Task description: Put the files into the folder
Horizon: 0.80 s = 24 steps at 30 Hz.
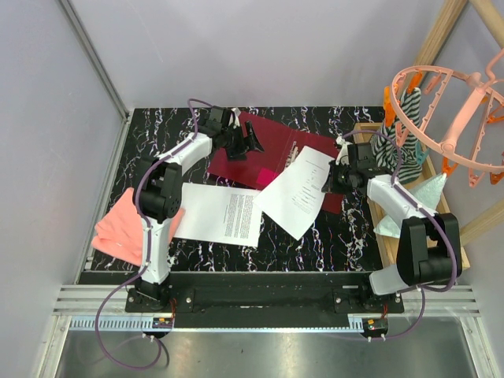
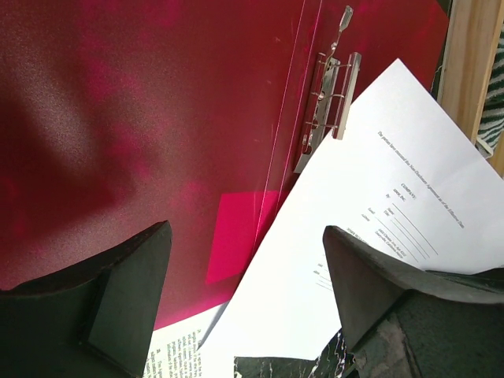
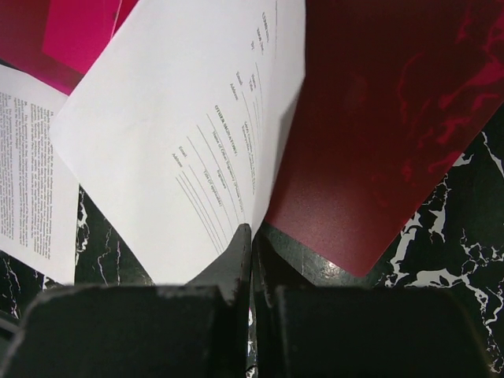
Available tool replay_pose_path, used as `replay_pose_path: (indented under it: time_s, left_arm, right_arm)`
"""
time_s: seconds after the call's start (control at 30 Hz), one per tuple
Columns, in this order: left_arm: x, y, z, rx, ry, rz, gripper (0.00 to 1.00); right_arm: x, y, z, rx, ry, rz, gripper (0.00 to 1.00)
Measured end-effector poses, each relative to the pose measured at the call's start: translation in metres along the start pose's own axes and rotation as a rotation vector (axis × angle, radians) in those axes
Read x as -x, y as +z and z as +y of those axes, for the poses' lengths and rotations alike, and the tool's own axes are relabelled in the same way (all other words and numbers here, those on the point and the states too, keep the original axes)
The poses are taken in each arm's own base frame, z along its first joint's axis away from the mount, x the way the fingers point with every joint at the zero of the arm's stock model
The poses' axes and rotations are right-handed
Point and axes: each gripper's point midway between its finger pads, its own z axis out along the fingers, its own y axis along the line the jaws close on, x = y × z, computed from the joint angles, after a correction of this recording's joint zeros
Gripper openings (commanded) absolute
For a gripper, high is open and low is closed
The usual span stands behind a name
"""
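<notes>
The dark red folder (image 1: 264,150) lies open on the black marbled table, its metal clip (image 2: 331,102) showing along the spine. One white printed file sheet (image 1: 299,189) lies tilted across the folder's right half. My right gripper (image 1: 342,172) is shut on that sheet's right edge (image 3: 260,157), which curls up into the closed jaws (image 3: 252,232). A second file sheet (image 1: 220,213) lies flat on the table, in front of the folder. My left gripper (image 1: 246,138) hangs open above the folder's left half (image 2: 157,118), with nothing between its fingers (image 2: 126,307).
A folded pink cloth (image 1: 118,224) lies at the table's left edge beside the left arm. A wooden tray (image 1: 409,197) with striped and pale cloths stands on the right, under a pink hanger hoop (image 1: 449,87) on a wooden frame.
</notes>
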Motion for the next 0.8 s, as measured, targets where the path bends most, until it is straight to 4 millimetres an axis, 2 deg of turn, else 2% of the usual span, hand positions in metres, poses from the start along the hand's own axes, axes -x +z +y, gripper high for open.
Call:
replay_pose_path:
  time_s: [0.27, 0.57, 0.8]
  left_arm:
    - [-0.001, 0.000, 0.001, 0.002, 0.005, 0.004, 0.83]
    - [-0.004, 0.000, 0.001, 0.006, 0.017, 0.013, 0.83]
    - [-0.012, 0.002, 0.006, 0.015, 0.016, 0.033, 0.83]
  right_arm:
    - [0.000, 0.014, -0.010, -0.042, 0.028, 0.031, 0.00]
    - [0.022, 0.042, -0.029, -0.115, 0.029, 0.049, 0.01]
    - [0.040, 0.054, -0.055, -0.182, 0.029, 0.058, 0.00]
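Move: The right hand, shut on the right edge of a loose file, is taking it to the folder's right half, whose middle lies about 6 cm ahead, 3 cm to its left and 6 cm below. The ring clip stands some 11 cm ahead and 11 cm left, the other file about 9 cm back and 38 cm left. From the idle left hand, the folder's right half lies around 22 cm right, 7 cm back and 10 cm below. Still pinching the file's edge, the right hand carries it about 7 cm forward, rightward and down over the folder. ##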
